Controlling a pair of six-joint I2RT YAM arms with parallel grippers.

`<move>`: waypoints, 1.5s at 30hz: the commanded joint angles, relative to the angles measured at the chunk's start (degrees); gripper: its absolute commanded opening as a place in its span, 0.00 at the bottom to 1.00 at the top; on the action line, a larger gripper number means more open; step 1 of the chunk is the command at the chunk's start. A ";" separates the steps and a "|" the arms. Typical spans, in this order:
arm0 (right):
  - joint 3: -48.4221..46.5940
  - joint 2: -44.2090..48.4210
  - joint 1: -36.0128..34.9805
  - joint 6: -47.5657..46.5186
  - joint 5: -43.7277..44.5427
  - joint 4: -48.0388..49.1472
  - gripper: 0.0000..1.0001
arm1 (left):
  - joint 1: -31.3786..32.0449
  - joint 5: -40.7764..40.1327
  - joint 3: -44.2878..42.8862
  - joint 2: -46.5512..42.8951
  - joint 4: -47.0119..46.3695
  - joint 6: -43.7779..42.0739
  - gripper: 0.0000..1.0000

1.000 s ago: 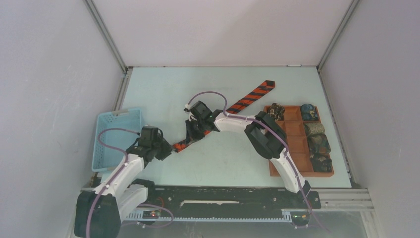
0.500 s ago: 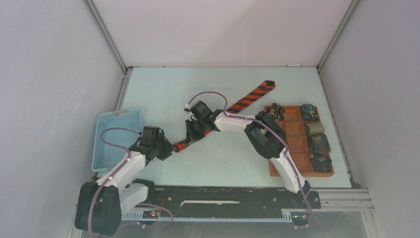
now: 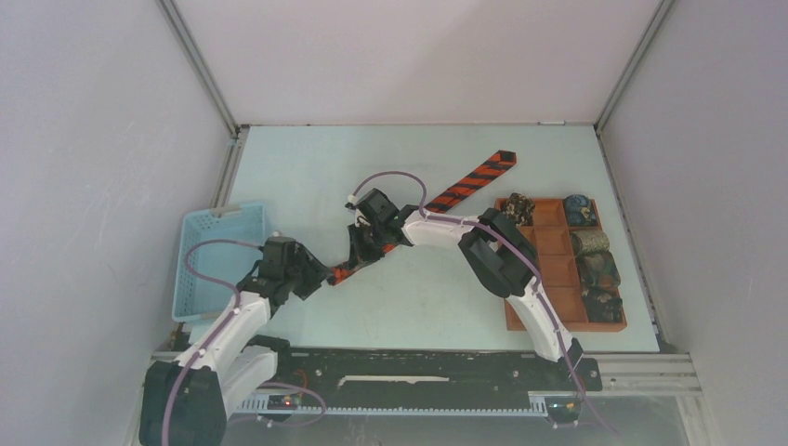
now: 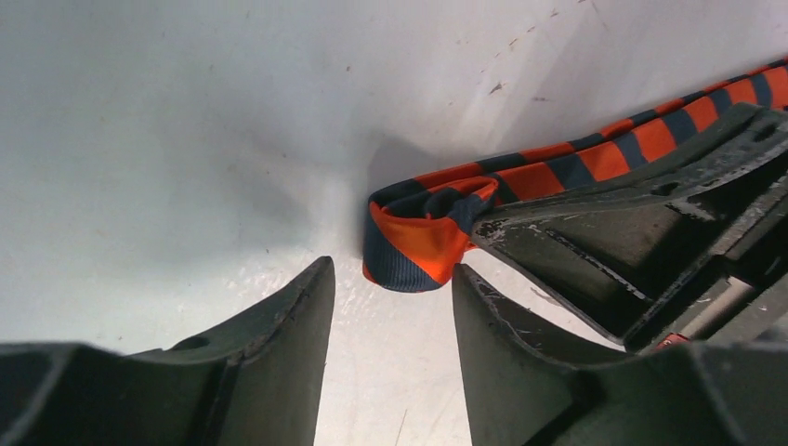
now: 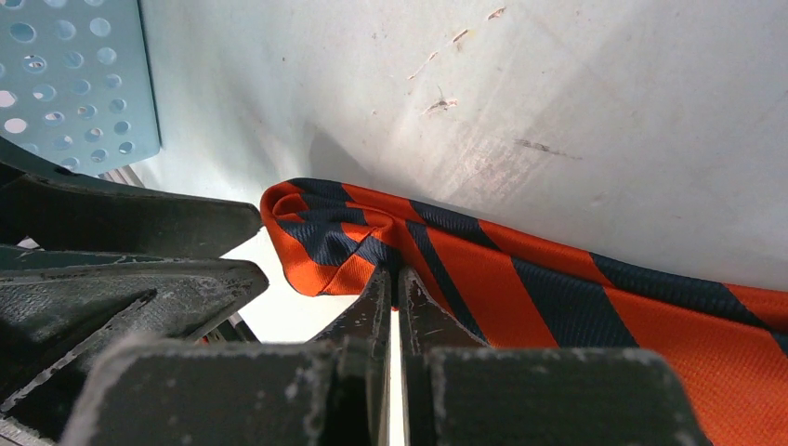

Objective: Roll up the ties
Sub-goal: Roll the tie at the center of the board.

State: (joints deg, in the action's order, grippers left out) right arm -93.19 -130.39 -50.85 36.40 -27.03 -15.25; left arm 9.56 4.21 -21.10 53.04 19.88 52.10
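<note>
A long tie (image 3: 469, 183) with red-orange and black stripes lies diagonally across the table. Its near end is folded over (image 4: 413, 243). My right gripper (image 3: 359, 257) is shut on the tie just behind that fold, fingertips (image 5: 376, 290) pinched on the fabric (image 5: 520, 279). My left gripper (image 3: 316, 276) is open, and the folded end lies just ahead of the gap between its fingers (image 4: 307, 307), with nothing between them. Small rolled ties (image 3: 595, 268) in dark patterns fill compartments of the brown tray (image 3: 550, 279).
A light blue plastic basket (image 3: 216, 260) stands at the left, close behind the left arm, and its perforated wall (image 5: 74, 74) shows in the right wrist view. The brown tray sits against the table's right edge. White walls close in the table.
The left gripper's fingers have spread wider beside the tie's folded end, and the left arm has shifted slightly. The right gripper and the tie have stayed put.
</note>
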 commanded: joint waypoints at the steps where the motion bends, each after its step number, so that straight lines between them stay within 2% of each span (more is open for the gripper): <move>1: -1.03 -1.60 -0.10 -0.94 0.42 0.24 0.00 | -0.24 -0.89 0.39 -1.10 -0.43 0.09 0.56; 7: -0.94 -1.62 -0.10 -0.89 0.31 0.34 0.00 | -0.25 -0.09 0.78 1.35 -2.32 0.07 0.55; 12: -0.86 -1.67 0.00 -0.85 0.23 0.40 0.00 | 0.31 0.53 0.76 4.99 -4.33 -0.11 0.49; 18: -0.86 -1.72 0.05 -0.74 -0.04 0.63 0.00 | 1.86 -0.07 0.89 8.58 -5.54 0.88 0.36; 25: -0.77 -1.61 0.18 -0.74 -0.22 0.48 0.00 | 2.57 -0.64 0.80 8.66 -5.51 1.08 0.28; 33: -1.39 -0.71 0.38 -0.88 -0.37 0.21 0.00 | 3.43 -1.63 0.15 9.09 -4.92 0.86 0.01; 35: -1.98 -0.06 0.49 -1.13 -0.35 -0.27 0.00 | 3.54 -1.74 -0.09 8.98 -4.70 0.69 0.00; 37: -3.01 0.76 0.73 -1.68 -0.11 -1.37 0.06 | 3.53 -1.79 -0.12 8.57 -4.48 0.43 0.00; 40: -5.12 2.12 0.99 -2.67 0.33 -3.55 0.23 | 3.58 -1.83 -0.46 8.15 -4.00 0.16 0.00; 45: -8.06 4.66 1.16 -4.42 1.30 -6.76 0.30 | 3.57 -2.14 -1.91 7.51 -2.23 -0.62 0.00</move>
State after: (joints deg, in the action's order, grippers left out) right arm -97.23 -130.50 -50.19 34.50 -27.00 -19.49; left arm 12.43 3.11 -21.12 60.71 14.57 52.93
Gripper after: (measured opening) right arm 0.290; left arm 0.023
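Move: The rolled end of the tie lies about 2 cm ahead of the left hand, 2 cm to its right and 2 cm lower. From the right hand, whose shut fingers already pinch its flap, the roll's middle is roughly 2 cm back and 1 cm left, at about the same height. The unrolled tie's far tip is some 26 cm ahead and 39 cm right of the left hand; the blue basket's middle is about 22 cm left and 3 cm ahead of the left hand. Down onto the rolled end goes the open left hand, sinking about 2 cm and edging 1 cm to its right, then it shuts and pinches the roll's near-left edge against the board. The right hand keeps its pinch on the flap until then; only afterwards do its fingers part and lift off, up and forward by 1 to 2 cm. ##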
